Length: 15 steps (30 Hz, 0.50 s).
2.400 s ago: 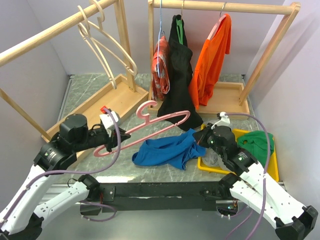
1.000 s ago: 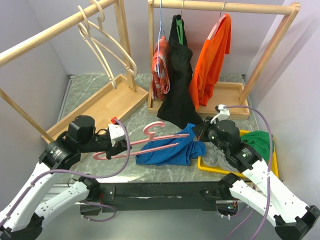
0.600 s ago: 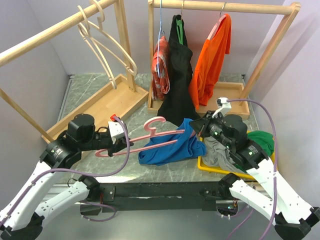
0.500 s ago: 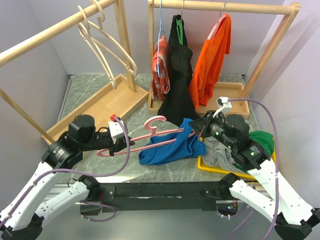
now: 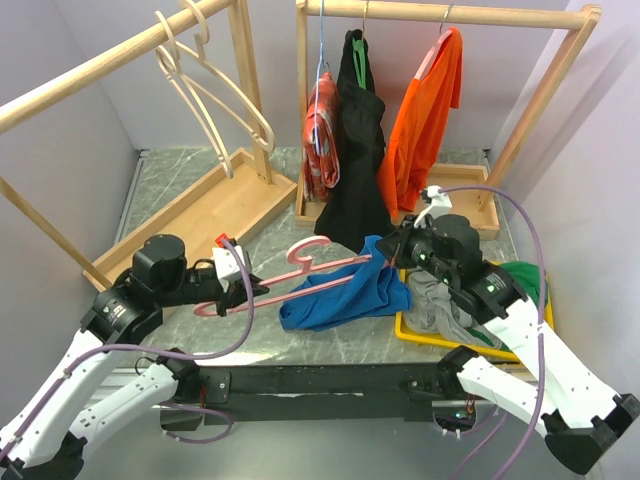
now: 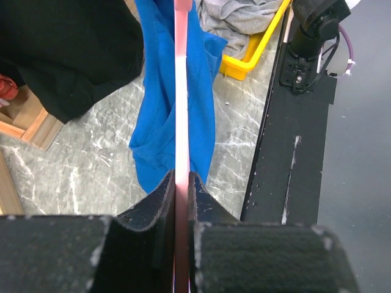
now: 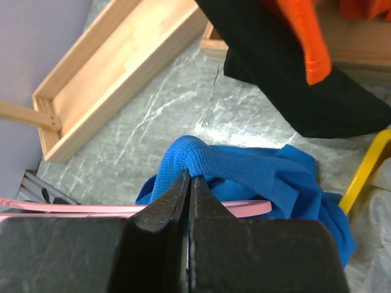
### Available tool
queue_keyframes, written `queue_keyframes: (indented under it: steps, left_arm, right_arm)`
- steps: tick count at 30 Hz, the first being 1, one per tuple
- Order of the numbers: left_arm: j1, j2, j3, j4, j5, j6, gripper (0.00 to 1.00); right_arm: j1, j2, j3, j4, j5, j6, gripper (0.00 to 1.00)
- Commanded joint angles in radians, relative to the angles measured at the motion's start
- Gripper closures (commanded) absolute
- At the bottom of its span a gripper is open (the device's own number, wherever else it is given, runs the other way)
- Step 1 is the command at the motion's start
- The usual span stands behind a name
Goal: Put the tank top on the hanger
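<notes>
The royal-blue tank top [image 5: 345, 294] lies bunched on the marble table, one edge lifted. My right gripper [image 5: 392, 254] is shut on that lifted edge [image 7: 201, 160]. My left gripper [image 5: 248, 293] is shut on the pink hanger [image 5: 300, 277] and holds it level above the table, hook up. The hanger's right arm reaches to the lifted blue fabric; in the right wrist view its tip [image 7: 244, 209] lies under the raised fold. In the left wrist view the hanger [image 6: 182, 91] runs edge-on from my jaws over the tank top [image 6: 160, 110].
A yellow tray [image 5: 547, 330] at the right holds a grey garment [image 5: 440, 300] and a green garment [image 5: 525, 278]. A wooden rack [image 5: 450, 14] behind carries black [image 5: 358, 170], orange and red clothes. A second rack [image 5: 120, 60] at the left holds cream hangers [image 5: 215, 95].
My right gripper has lifted the tank top's edge up and toward the far side. My left gripper has lowered the hanger and brought its right arm in to the lifted fabric.
</notes>
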Motion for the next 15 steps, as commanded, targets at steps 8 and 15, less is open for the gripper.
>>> queue_keyframes:
  steps: [8, 15]
  left_arm:
    - [-0.003, -0.006, -0.062, 0.196, 0.044, -0.043, 0.99]
    - [-0.003, 0.017, -0.108, 0.37, 0.045, -0.099, 0.99]
  right_arm:
    - [0.012, 0.005, 0.075, 0.069, -0.188, 0.053, 1.0]
    - [0.063, -0.017, 0.081, 0.09, -0.229, 0.1, 1.0]
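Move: The right hand holds the blue tank top's edge; the pink hanger's free end lies about 2 cm to its right, level fore and aft, some 3 cm below. The hanging black top is roughly 20 cm ahead and 6 cm left, the yellow basket 22 cm right, 4 cm back and well below. From the left hand, which grips the hanger, the tank top's middle is about 23 cm right, 5 cm ahead and 12 cm lower. Leftward, back and upward in about equal parts, some 5 cm in all, the right hand keeps its pinch on the tank top's edge and draws it along the hanger towards the left hand, turning about 10 degrees counter-clockwise. Meanwhile the left hand, still gripping the hanger, dips slightly, then feeds it forward and right a couple of centimetres into the cloth. ##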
